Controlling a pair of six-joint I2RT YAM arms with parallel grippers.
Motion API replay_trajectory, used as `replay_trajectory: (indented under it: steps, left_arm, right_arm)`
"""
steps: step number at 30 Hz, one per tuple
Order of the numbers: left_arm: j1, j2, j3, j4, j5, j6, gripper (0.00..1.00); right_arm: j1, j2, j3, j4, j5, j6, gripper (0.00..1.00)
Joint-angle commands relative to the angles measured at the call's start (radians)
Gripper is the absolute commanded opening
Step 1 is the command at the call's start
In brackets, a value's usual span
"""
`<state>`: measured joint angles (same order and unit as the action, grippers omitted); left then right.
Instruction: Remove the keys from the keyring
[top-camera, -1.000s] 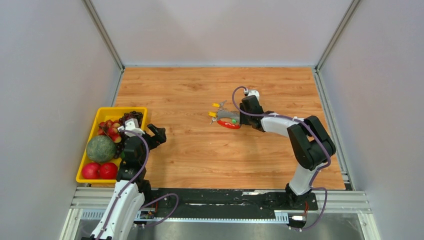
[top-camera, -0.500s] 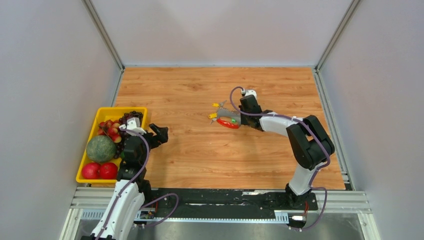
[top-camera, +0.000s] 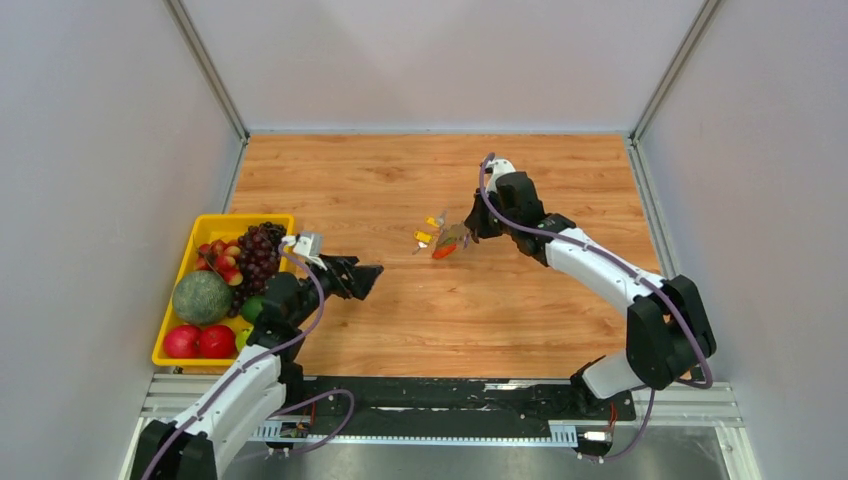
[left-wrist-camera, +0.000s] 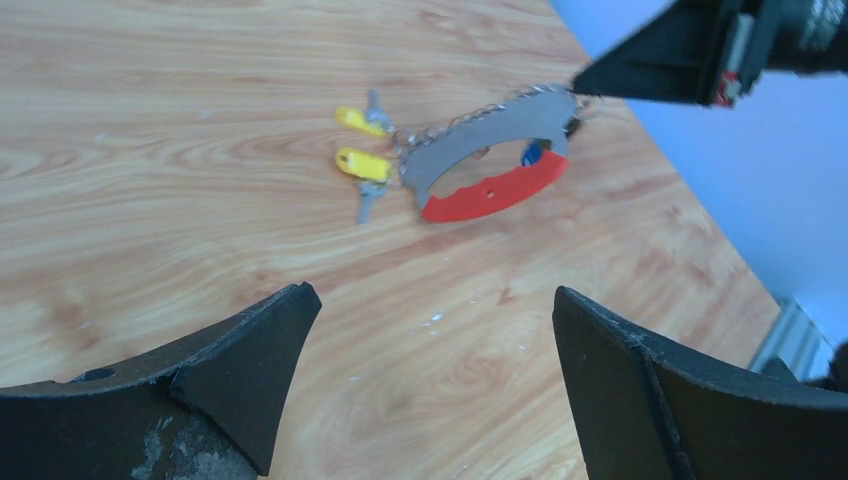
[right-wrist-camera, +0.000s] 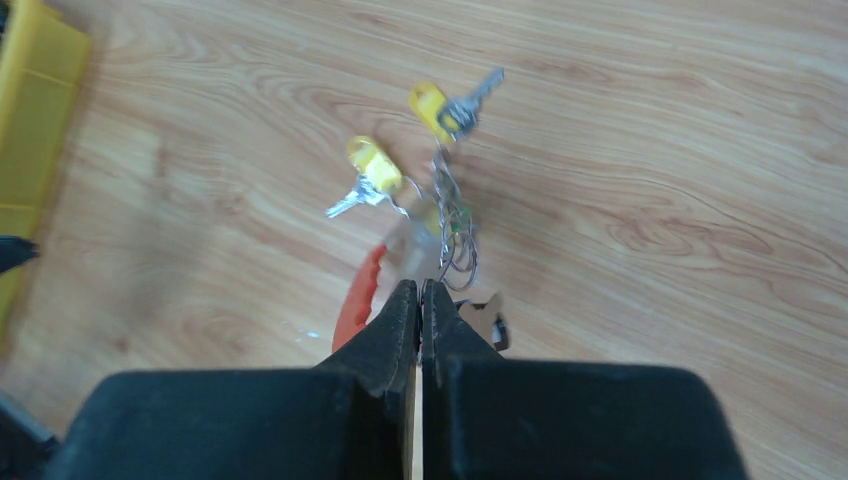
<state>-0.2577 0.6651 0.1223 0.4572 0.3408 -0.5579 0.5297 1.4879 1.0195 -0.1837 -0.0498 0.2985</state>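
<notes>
The keyring (top-camera: 446, 245), a grey metal clip with a curved red edge (left-wrist-camera: 495, 190), hangs tilted just above the wood, pinched at one end by my shut right gripper (right-wrist-camera: 420, 290). Small rings and chain (right-wrist-camera: 455, 240) dangle from it. Two yellow-headed keys (right-wrist-camera: 375, 165) (right-wrist-camera: 432, 105) trail to the left, and a blue head (left-wrist-camera: 533, 153) shows through the clip. My left gripper (left-wrist-camera: 432, 295) stands open with nothing between its fingers, low over the table and pointing at the keyring from the near left, well short of it (top-camera: 372, 275).
A yellow tray (top-camera: 230, 218) at the left edge holds grapes, a melon, apples and other fruit. Grey walls close in the table on three sides. Bare wood lies between the two grippers.
My right gripper has shut on the keyring and raised it, dragging the keys along. My left arm has swung out from beside the tray towards the middle of the table.
</notes>
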Motion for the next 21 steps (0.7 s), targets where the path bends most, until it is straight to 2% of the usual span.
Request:
replay_trajectory:
  steps: [1,7,10,17,21]
  left_arm:
    - [-0.105,0.019,-0.001,0.192,0.026,0.089,1.00]
    - [-0.219,0.042,0.000,0.334,-0.002,0.184,1.00]
    - [-0.289,0.077,0.010,0.356,-0.057,0.253,1.00]
    - [-0.458,0.179,0.066,0.418,-0.187,0.500,1.00]
    - [-0.473,0.291,0.110,0.444,-0.163,0.546,1.00]
  right_arm:
    - [0.004,-0.070,0.066,-0.030,-0.156,0.053,0.00]
    - [0.005,-0.122,0.109,-0.074,-0.226,0.114,0.00]
    - [0.004,-0.133,0.141,-0.127,-0.223,0.160,0.00]
    - [0.004,-0.181,0.156,-0.152,-0.223,0.246,0.00]
    - [0.004,-0.199,0.165,-0.156,-0.238,0.261,0.00]
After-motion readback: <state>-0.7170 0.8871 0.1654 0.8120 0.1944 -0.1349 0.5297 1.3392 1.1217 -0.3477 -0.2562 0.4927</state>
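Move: The right hand already grips one end of the keyring; the keyring's grey-and-red body slants down from it, middle about 4 cm left, level fore-and-aft, some 6 cm below. The yellow-tagged keys lie about 7 cm farther out, 10 cm left and 11 cm down. The open left gripper is roughly 13 cm back and 24 cm left, at the same height. From the left hand, the body is about 13 cm ahead, 20 cm right and 7 cm below. Right hand keeps its grip, raising the keyring 8 cm and backward; open left approaches rightward 10 cm, tipping up. ##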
